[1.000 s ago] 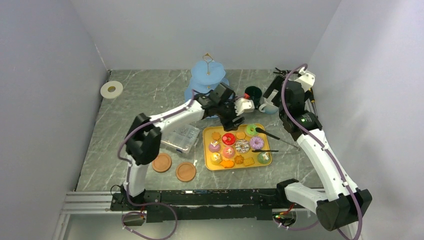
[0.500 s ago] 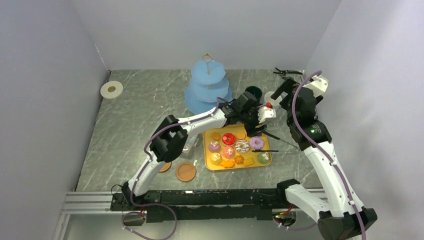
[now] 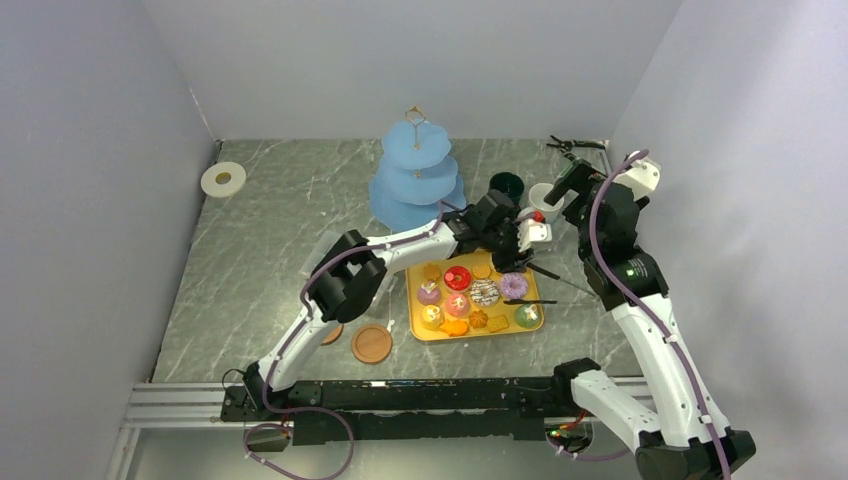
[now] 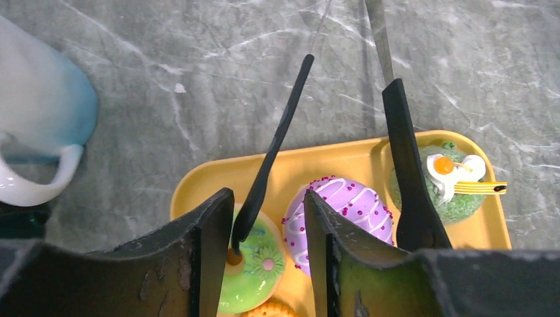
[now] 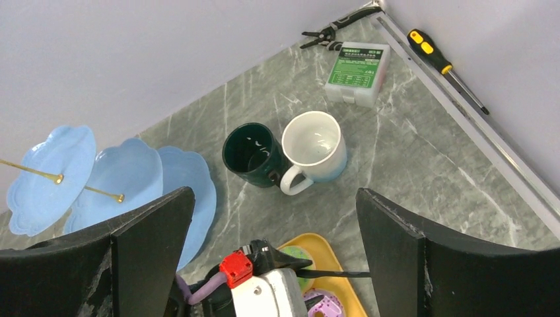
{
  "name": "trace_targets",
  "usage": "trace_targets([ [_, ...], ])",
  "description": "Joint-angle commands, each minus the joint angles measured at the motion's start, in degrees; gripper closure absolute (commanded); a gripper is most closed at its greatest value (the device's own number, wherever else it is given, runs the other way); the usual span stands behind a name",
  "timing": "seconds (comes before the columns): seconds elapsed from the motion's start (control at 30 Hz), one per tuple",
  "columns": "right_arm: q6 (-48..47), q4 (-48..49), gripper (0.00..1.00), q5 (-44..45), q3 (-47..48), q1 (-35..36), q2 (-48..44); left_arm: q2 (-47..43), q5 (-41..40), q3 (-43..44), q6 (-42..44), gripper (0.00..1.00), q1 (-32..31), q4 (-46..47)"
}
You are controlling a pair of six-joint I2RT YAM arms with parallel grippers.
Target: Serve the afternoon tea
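Observation:
A yellow tray holds several toy doughnuts, biscuits and cakes. My left gripper hangs low over its far right corner. In the left wrist view the left gripper stands open with a narrowed gap, straddling one arm of the black tongs, whose tip rests on the green doughnut. A purple doughnut lies just right of it. The light-blue stand is bare. Beside it are the dark-green mug and white mug. My right gripper hovers wide open and empty above them.
The tongs' second arm lies across a green cake. Two wooden coasters sit left of the tray, a white ring at the far left. A green-labelled box, screwdriver and pliers lie in the back right corner.
My left arm has reached right across the tray to its far right corner, and its jaws have narrowed. The right arm has barely moved, still hovering by the mugs.

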Motion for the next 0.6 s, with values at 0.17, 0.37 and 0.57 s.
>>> trace_targets([
  [0.17,-1.3,0.4,0.04,-2.2,0.1,-0.7,-1.7,0.9,5.9,2.1,3.2,0.80,-0.1,2.6],
  [0.37,-1.3,0.7,0.05,-3.4,0.1,-0.9,-1.7,-1.5,3.8,-0.5,4.5,0.97,-0.1,3.9],
  [0.57,-1.8,1.3,0.05,-7.0,2.4,-1.0,-1.0,-6.8,2.6,-2.4,3.8,0.97,-0.2,4.0],
])
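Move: The upper black handle runs away rightward between the left hand's open fingers, its middle about 4 cm to the right, 1 cm back and 2 cm below. Under its near end lies the green donut, some 2 cm left and 1 cm ahead; the purple donut is 5 cm straight back, and the lower black handle 8 cm back and 4 cm right. From the right hand, the upper handle lies roughly 8 cm left, 2 cm back and 25 cm below. The left hand sinks about 1.5 cm, easing slightly back, and closes its fingers, pinching the upper black handle. ##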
